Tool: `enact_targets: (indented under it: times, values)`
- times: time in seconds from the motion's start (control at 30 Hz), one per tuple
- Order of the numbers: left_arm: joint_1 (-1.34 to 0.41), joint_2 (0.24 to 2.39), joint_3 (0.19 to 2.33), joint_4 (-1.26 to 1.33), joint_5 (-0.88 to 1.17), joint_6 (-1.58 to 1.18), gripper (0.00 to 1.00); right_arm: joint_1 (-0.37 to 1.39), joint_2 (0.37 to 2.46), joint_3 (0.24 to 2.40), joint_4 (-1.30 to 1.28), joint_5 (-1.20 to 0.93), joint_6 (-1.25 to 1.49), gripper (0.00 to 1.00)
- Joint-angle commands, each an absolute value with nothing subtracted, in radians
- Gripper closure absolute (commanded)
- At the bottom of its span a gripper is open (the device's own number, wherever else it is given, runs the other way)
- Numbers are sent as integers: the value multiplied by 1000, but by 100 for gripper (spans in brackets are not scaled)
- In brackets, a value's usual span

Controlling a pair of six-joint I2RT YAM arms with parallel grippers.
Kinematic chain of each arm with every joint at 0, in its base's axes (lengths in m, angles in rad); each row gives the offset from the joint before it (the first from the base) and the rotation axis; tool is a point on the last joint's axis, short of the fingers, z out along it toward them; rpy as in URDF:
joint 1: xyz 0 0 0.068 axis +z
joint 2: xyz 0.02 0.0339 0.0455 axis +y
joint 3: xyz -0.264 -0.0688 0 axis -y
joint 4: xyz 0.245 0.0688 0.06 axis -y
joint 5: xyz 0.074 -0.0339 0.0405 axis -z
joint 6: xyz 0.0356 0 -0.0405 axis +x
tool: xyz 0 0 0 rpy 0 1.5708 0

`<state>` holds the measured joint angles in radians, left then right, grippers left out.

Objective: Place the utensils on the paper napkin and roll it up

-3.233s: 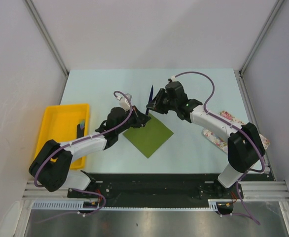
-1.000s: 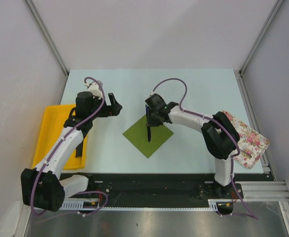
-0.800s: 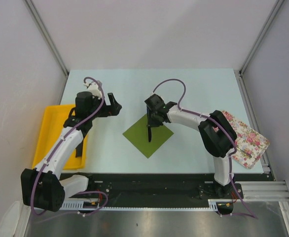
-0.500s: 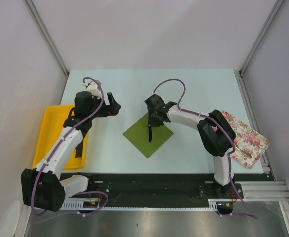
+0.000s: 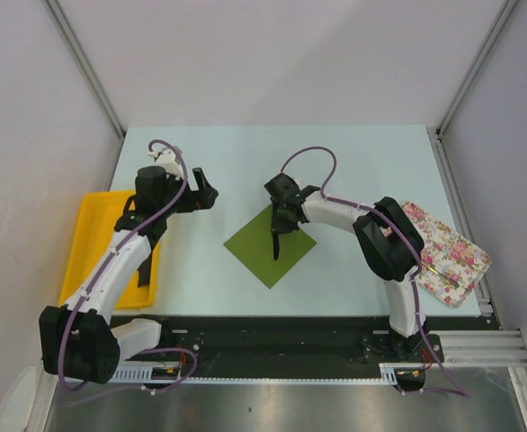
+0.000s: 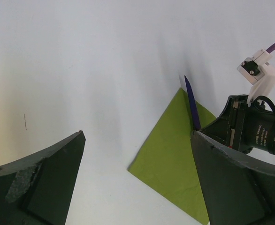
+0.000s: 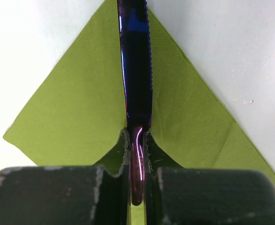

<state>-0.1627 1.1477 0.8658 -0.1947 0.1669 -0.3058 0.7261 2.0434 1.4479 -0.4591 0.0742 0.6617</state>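
Note:
The olive-green paper napkin lies as a diamond in the middle of the table. My right gripper is shut on the handle of a dark blue-purple knife, one of the utensils. The serrated blade runs along the napkin's diagonal, low over it, and the tip reaches past the far corner. I cannot tell whether the blade touches the paper. My left gripper hangs open and holds nothing, off the napkin's left side.
A yellow tray sits at the left edge with a dark piece in it, partly behind my left arm. A floral cloth lies at the right edge with a thin utensil on it.
My left arm has drawn back from the napkin toward the left. My right gripper has brought the knife down over the napkin and has barely shifted in the last second.

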Motion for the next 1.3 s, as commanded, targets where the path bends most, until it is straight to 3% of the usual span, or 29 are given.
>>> enact_targets:
  times: [0.0,0.3,0.5,0.87,1.07,1.27]
  values:
    - [-147,1154,888,-160,160,-310,0,719,2049,1486,-453,84,673,92]
    - [-135,1157,891,-166,156,-311,0,709,2054,1474,-451,63,692,83]
    - [-132,1158,894,-173,156,-313,0,696,2036,1468,-453,49,707,67]
    - [-127,1164,911,-186,186,-299,0,678,1948,1462,-449,17,669,56]
    - [-127,1187,962,-213,308,-195,0,588,1819,1465,-414,-151,516,35]
    - [-129,1213,991,-175,440,-108,0,411,1752,1494,-413,-479,270,0]
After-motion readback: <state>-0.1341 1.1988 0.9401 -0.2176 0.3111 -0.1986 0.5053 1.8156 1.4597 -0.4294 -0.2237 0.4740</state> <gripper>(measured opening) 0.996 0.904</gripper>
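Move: The dark purple knife is already in the right fingers, gripped near the top of its handle and lying low over the green napkin; its middle is about 2 cm ahead of the right hand and about 1 cm below. The napkin's middle is some 2 cm back and 2 cm to the left, just under the fingertips. The floral cloth lies about 39 cm to the right and 4 cm back. From the left hand the knife is about 16 cm to the right, roughly level ahead and 18 cm below. The knife is let go on the napkin: the right fingers, nearly shut on its handle, open slowly while the hand stays almost in place, low over the paper. Then the hand lifts off quickly, about 12 cm up, drawing some 5 cm forward and 4 cm right, fingers spreading almost fully as the wrist tilts them roughly 15 degrees outward to the left. ##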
